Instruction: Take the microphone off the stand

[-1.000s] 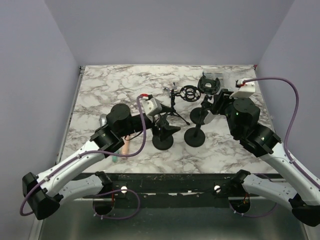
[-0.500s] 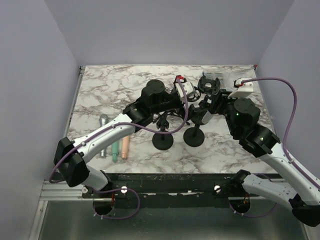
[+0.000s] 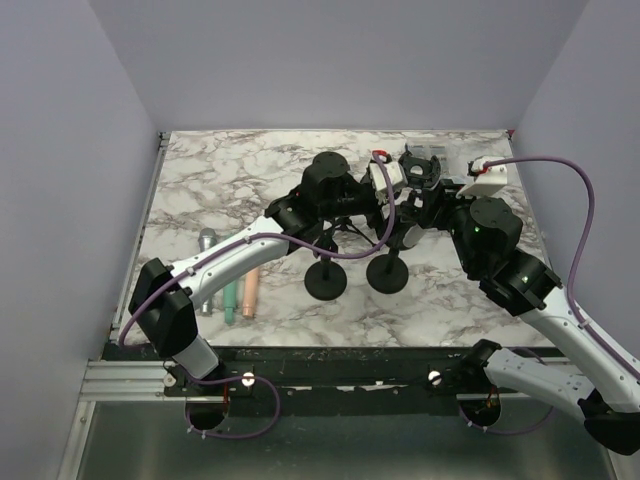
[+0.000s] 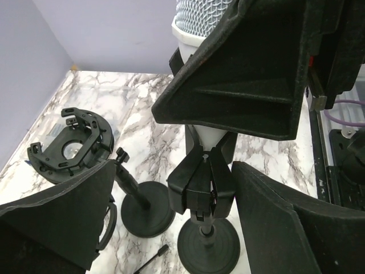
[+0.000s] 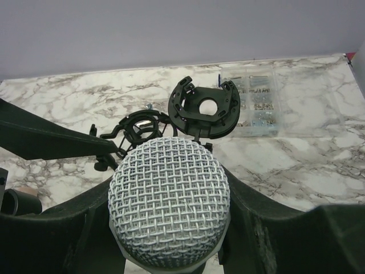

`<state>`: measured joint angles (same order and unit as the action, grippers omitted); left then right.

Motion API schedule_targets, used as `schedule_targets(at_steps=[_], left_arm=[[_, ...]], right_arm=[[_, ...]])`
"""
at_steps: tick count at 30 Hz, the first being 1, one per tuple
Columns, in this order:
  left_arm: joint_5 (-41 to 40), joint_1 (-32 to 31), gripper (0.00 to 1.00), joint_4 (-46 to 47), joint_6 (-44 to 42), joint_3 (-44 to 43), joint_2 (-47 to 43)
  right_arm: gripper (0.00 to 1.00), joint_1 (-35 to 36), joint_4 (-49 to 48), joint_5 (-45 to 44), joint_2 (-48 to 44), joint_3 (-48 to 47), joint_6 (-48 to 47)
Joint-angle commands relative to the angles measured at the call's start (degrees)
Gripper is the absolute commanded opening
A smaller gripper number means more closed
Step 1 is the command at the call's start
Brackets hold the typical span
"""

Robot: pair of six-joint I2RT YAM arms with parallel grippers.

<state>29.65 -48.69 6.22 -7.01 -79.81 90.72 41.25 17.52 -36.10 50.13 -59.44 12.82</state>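
A white microphone with a silver mesh head [image 5: 169, 200] stands in the black clip [image 4: 201, 185] of a round-based stand [image 4: 208, 248], which also shows in the top view [image 3: 388, 272]. My right gripper [image 5: 169, 234] is shut on the microphone just below its head; in the top view it [image 3: 416, 216] is above the stand. My left gripper [image 4: 171, 191] is open, its two fingers either side of the clip and apart from it. In the top view it [image 3: 386, 188] hangs close to the right gripper. The microphone's lower body is partly hidden by the fingers.
A second round-based stand [image 3: 325, 283] stands left of the first. A black shock mount [image 5: 203, 107] and a clear parts box [image 5: 255, 105] lie behind. A small tripod mount [image 5: 137, 127] is near them. Three spare microphones [image 3: 230, 292] lie at the left front.
My left arm has moved a little further right to the stand beside the right gripper. The right arm has stayed in place on the microphone.
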Motion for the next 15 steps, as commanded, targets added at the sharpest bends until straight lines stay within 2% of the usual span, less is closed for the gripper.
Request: schedule_targets(at_steps=[1,5,7,12,13,15], left_arm=[[3.09,-0.27,0.83,0.64,0.76,-0.41,0.27],[2.99,-0.26,0.77,0.52,0.63,0.32,-0.01],[3.77,-0.27,0.64,-0.86,0.1,-0.32,0.11],[5.12,-0.29,0.05,-7.13,-0.61,-2.81,1.46],[4.83,-0.27,0.0,-7.88,-0.79,-2.68,1.4],[4.82,-0.23,0.0,-7.85,-0.82,-1.84,1.01]], right_arm=[[0.28,0.07,-0.97,2.52,-0.39,0.93,0.01],[0.28,0.12,-1.08,2.7,-0.4,0.9,0.01],[0.28,0.14,-1.08,2.69,-0.45,0.81,0.0],[0.28,0.1,-1.08,2.63,-0.41,0.49,0.01],[0.28,0.09,-1.08,2.77,-0.46,0.41,-0.03],[0.28,0.14,-1.04,2.79,-0.53,0.38,-0.09]])
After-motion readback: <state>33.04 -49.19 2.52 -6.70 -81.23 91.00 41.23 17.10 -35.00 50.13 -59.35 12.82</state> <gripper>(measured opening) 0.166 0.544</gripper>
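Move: The clip on top of the microphone stand stands between the left hand's open fingers, about 2 cm back, 1 cm to the right and 1 cm below their midpoint. The round holder lies roughly 11 cm ahead of that hand, 3 cm right and 5 cm lower, the tripod's ring about 7 cm ahead, 4 cm left and 9 cm lower. From the right hand, already gripping the microphone above, the clip is some 7 cm below, 1 cm back and 1 cm left. Drawing back about 1.5 cm and turning some 5 degrees clockwise, the left hand brings its wide-open fingers in on the clip, slowly at first, then quickly, until they pinch it from its front and back sides. The right hand stays almost in place and keeps its grip on the microphone above the clip. ##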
